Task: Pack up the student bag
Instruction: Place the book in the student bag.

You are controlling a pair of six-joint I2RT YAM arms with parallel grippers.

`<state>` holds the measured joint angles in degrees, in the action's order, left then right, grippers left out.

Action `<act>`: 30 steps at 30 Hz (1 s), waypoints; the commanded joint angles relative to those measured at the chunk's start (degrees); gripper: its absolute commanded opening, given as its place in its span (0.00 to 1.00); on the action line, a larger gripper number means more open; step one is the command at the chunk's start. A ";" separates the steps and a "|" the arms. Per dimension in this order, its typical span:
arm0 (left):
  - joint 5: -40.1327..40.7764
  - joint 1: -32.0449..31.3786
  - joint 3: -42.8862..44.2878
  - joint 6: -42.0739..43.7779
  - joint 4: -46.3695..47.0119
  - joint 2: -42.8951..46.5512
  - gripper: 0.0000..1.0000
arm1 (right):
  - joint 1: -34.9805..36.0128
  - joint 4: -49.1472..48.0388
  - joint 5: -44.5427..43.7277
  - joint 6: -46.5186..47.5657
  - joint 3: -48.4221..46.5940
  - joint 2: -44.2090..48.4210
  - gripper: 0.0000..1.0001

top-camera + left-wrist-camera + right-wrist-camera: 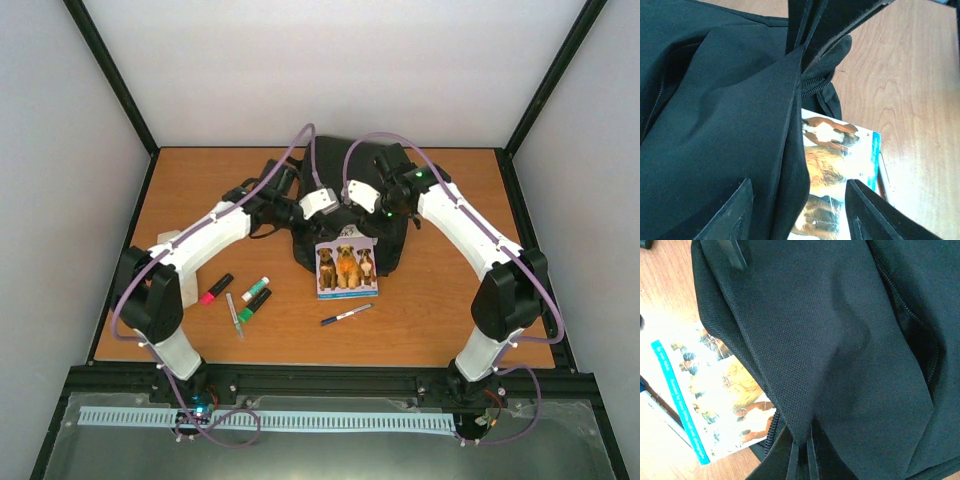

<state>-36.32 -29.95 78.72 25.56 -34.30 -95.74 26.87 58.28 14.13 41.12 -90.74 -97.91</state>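
The student bag [350, 190], a black fabric backpack, lies at the back middle of the table. My right gripper [802, 457] is shut on a pinched fold of the bag's front flap and holds it up; from above this gripper [357, 192] sits over the bag. In the left wrist view the same pinch [803, 52] shows at the top. My left gripper [800, 220] is open just beside it [322, 204], and the raised flap edge [790, 165] hangs between its fingers without being clamped. A book with dogs on the cover [347, 267] lies with its top edge tucked under the bag's front.
Left of the book lie a pink marker [215, 288], two green markers [255, 297] and a thin pen [234, 315]. A blue pen [345, 315] lies in front of the book. Bag straps [268, 185] spread out to the left.
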 commanded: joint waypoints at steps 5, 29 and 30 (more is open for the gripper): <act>14.42 -2.21 -1.28 -2.21 14.23 -3.86 0.46 | -0.15 1.11 4.59 -0.69 -1.94 1.15 0.03; 4.98 0.96 11.18 -13.82 3.73 -10.08 0.01 | 4.84 -4.34 0.03 13.92 18.36 18.41 0.45; 4.37 1.36 11.94 -14.47 3.60 -10.69 0.01 | 6.19 -5.51 -1.01 15.00 20.21 18.85 0.45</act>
<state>-28.47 -30.76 85.54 16.43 -30.48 -104.14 28.77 56.51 16.14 48.56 -77.65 -80.79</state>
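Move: Just in front of the left hand's half-open fingers hangs the raised flap of the student bag, about 3 cm ahead, 1 cm right and 2 cm lower. The book, its far end under the flap, lies some 8 cm back, 5 cm right and 14 cm below that hand. From the right hand, which already pinches the flap, the book is roughly 9 cm back, 2 cm left and 13 cm down; the blue-capped pen lies about 10 cm nearer the base than the book. Reaching about 5 cm forward, slightly down and to the right, the left hand shuts its fingers on the bag's raised flap and keeps hold, while the right hand still pinches the cloth beside it. Only then does the right hand open to nearly half, come free of the flap, rise some 3 cm and draw back towards the book. ##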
